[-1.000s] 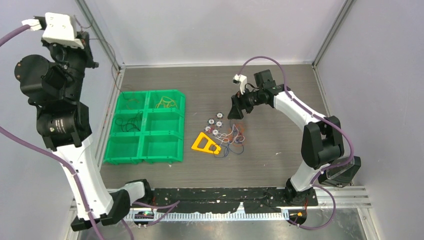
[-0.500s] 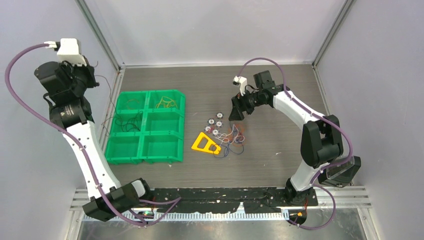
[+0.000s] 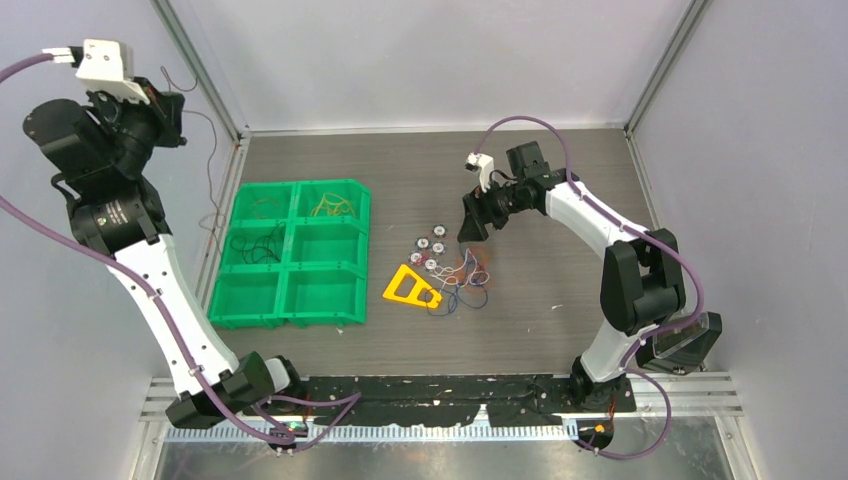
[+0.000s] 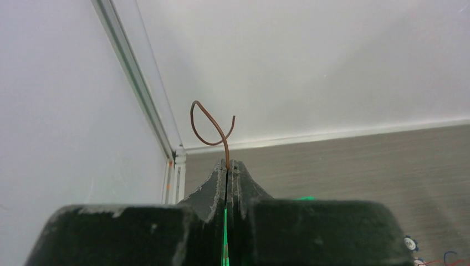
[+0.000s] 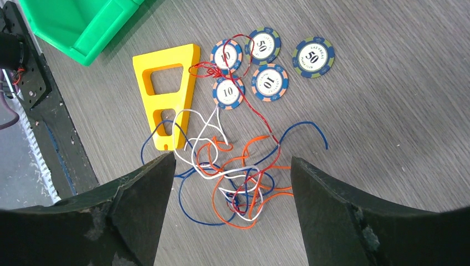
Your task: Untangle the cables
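A tangle of blue, orange, white and red cables (image 5: pixel 244 183) lies on the table beside a yellow plastic piece (image 5: pixel 166 88); it also shows in the top view as the tangle (image 3: pixel 462 282). My right gripper (image 5: pixel 230 159) hovers open straight above it, touching nothing, seen from above as the right gripper (image 3: pixel 472 225). My left gripper (image 4: pixel 227 164) is shut on a thin brown cable (image 4: pixel 208 124) that curls in a loop above the tips. High at the far left, the left gripper (image 3: pixel 165 108) lets the brown cable (image 3: pixel 212 150) trail down toward the bin.
A green six-compartment bin (image 3: pixel 290 268) stands left of centre, with a yellow wire (image 3: pixel 332 207) and a black wire (image 3: pixel 255 245) in separate compartments. Several poker chips (image 5: pixel 266 83) lie just beyond the tangle. Enclosure walls stand close on the left and at the back.
The left arm has swung and come down at the far left with the brown cable still pinched. The right arm and the tangle have not moved.
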Motion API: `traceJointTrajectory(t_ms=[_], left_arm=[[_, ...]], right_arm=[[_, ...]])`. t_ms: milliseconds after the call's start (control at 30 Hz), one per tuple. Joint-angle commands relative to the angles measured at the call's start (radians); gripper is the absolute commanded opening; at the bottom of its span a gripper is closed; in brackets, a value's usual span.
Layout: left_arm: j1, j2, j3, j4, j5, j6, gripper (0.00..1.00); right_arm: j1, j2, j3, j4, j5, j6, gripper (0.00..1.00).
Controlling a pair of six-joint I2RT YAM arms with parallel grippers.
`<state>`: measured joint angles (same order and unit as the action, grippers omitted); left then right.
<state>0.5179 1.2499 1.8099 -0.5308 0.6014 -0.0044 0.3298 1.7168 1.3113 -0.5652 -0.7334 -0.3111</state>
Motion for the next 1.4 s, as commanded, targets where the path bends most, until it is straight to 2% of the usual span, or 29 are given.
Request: traceJointTrajectory(t_ms=[0,267,567,833,1000,1367], left_arm=[[0.005,0.005,0.104,-0.015,0.024,-0.041,0.0],[0.004,0.002,0.101,-0.029,0.012,-0.023,0.0],[0.005,-0.031,-0.023,-0.01,-0.026,0.043,0.0],[0.009,-0.019,0.065,0.013,-0.152,0.094,0.0],[0.02,-0.007,0.144,0.014,-0.132,0.105,0.0],[0.022,-0.048,0.116,0.043,-0.232,0.176,0.0]], right_arm=[[0.0,0.0,0.032,0.0,-0.001,0.004,0.82],[0.0,-0.004,0.014,-0.001,0.0,0.009,0.81],[0.0,-0.01,0.003,0.0,0.004,0.004,0.82],[0.0,-0.007,0.004,-0.005,0.002,-0.002,0.81],[0.0,-0.006,0.01,-0.011,0.003,-0.006,0.81],[0.0,-0.012,0.001,-0.012,-0.003,0.0,0.81]])
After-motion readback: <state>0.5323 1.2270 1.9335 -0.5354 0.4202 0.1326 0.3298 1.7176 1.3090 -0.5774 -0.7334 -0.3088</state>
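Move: The left gripper, fingers shut on the brown cable, is high over the green box, whose middle lies almost straight below, about 49 cm down and 1 cm ahead. The compartment with the yellow cable is some 15 cm ahead and 10 cm right; the one with the dark coil, roughly 2 cm ahead and 7 cm left. From the idle right hand the box's middle lies about 44 cm left, 1 cm ahead and 11 cm below. Keep the brown cable pinched in the left gripper and bob it over the green box: lift nearly 4 cm, easing back slightly, sink about 5 cm, then raise it again some 7 cm, drawing back and a little left. On that last rise swing the fingers about 10 degrees counter-clockwise, left side rolling up and tips lifting slightly. ##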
